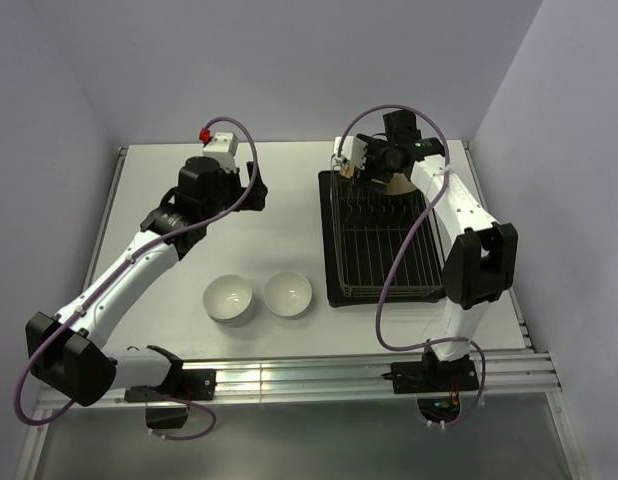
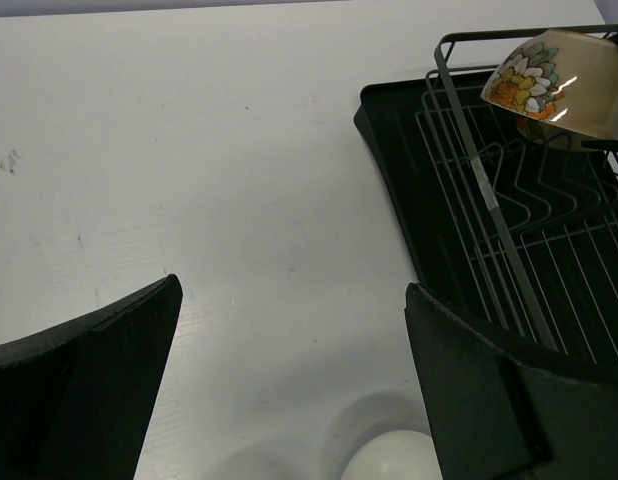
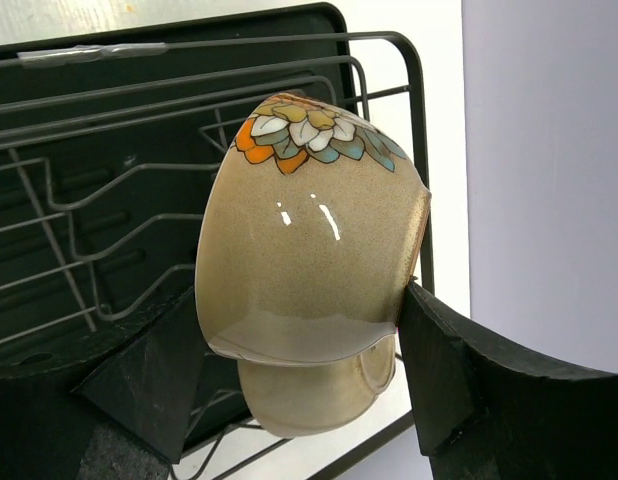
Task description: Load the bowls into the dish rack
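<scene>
Two white bowls (image 1: 229,298) (image 1: 288,293) sit upright on the table, left of the dish rack (image 1: 334,240). My right gripper (image 1: 389,178) is over the rack's far end, its fingers closed on a tan bowl with a flower pattern (image 3: 309,250), tipped on its side among the tines. In the right wrist view the gripper (image 3: 299,300) spans it. A second tan rounded form (image 3: 319,395) shows just below; I cannot tell if it is another bowl. My left gripper (image 1: 257,192) is open and empty above the table (image 2: 289,285), with a white bowl's top (image 2: 394,462) below it.
The rack (image 2: 489,200) has a black tray base and upright wire tines (image 3: 89,200). The tan bowl (image 2: 564,80) shows at its far corner in the left wrist view. A purple wall stands close behind the rack's right side. Cables loop over both arms.
</scene>
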Robot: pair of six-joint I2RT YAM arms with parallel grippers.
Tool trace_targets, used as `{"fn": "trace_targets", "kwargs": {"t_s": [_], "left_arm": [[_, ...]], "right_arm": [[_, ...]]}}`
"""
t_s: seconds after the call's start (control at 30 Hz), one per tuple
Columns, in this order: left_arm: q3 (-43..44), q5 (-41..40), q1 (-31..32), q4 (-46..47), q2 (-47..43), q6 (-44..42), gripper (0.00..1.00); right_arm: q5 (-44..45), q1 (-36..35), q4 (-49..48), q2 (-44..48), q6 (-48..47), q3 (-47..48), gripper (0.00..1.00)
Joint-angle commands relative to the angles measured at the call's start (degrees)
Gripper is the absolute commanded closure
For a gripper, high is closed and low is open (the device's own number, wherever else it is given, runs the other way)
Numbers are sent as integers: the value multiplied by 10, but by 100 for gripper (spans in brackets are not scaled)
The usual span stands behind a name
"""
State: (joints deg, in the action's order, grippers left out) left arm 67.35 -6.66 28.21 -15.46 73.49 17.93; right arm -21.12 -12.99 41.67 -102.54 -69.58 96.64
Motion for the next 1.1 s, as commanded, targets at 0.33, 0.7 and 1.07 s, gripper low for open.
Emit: {"fn": "trace_targets", "kwargs": {"t_s": [0.33,0.7,1.07], "left_arm": [[-3,22,0,13,-12,2,1],[7,30,0,14,9,1,0],[21,27,0,0,24,-4,0]], "right_arm": [[35,-17,-79,-39,-44,25,100],[42,-23,-80,-53,-71,3,100],[61,-34,-69,-54,-98,-31,44]]}}
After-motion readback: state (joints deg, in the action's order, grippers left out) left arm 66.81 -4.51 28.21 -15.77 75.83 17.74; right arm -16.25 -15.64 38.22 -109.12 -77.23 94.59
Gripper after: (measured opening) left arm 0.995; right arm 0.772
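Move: The right hand holds a patterned bowl. The empty slot at the rack's far left lies about 3 cm ahead of that hand, 3 cm to its left and some 9 cm below. The bowl already in the rack sits roughly 4 cm ahead, 6 cm to the right and 9 cm down, and the rack's far left corner is about 8 cm ahead, 7 cm left and 5 cm lower. From the empty left hand the slot is roughly 12 cm ahead, 20 cm right and 15 cm down. Keep the bowl pinched between rim and foot and lower the right gripper about 6 cm into the far left end of the rack, left of the loaded bowl. Ease forward some 2 cm over the first part and slightly left, rolling the hand's left side down by roughly 10 degrees. Leave the fingers as they are; let the open left gripper sink about 2 cm late on. ##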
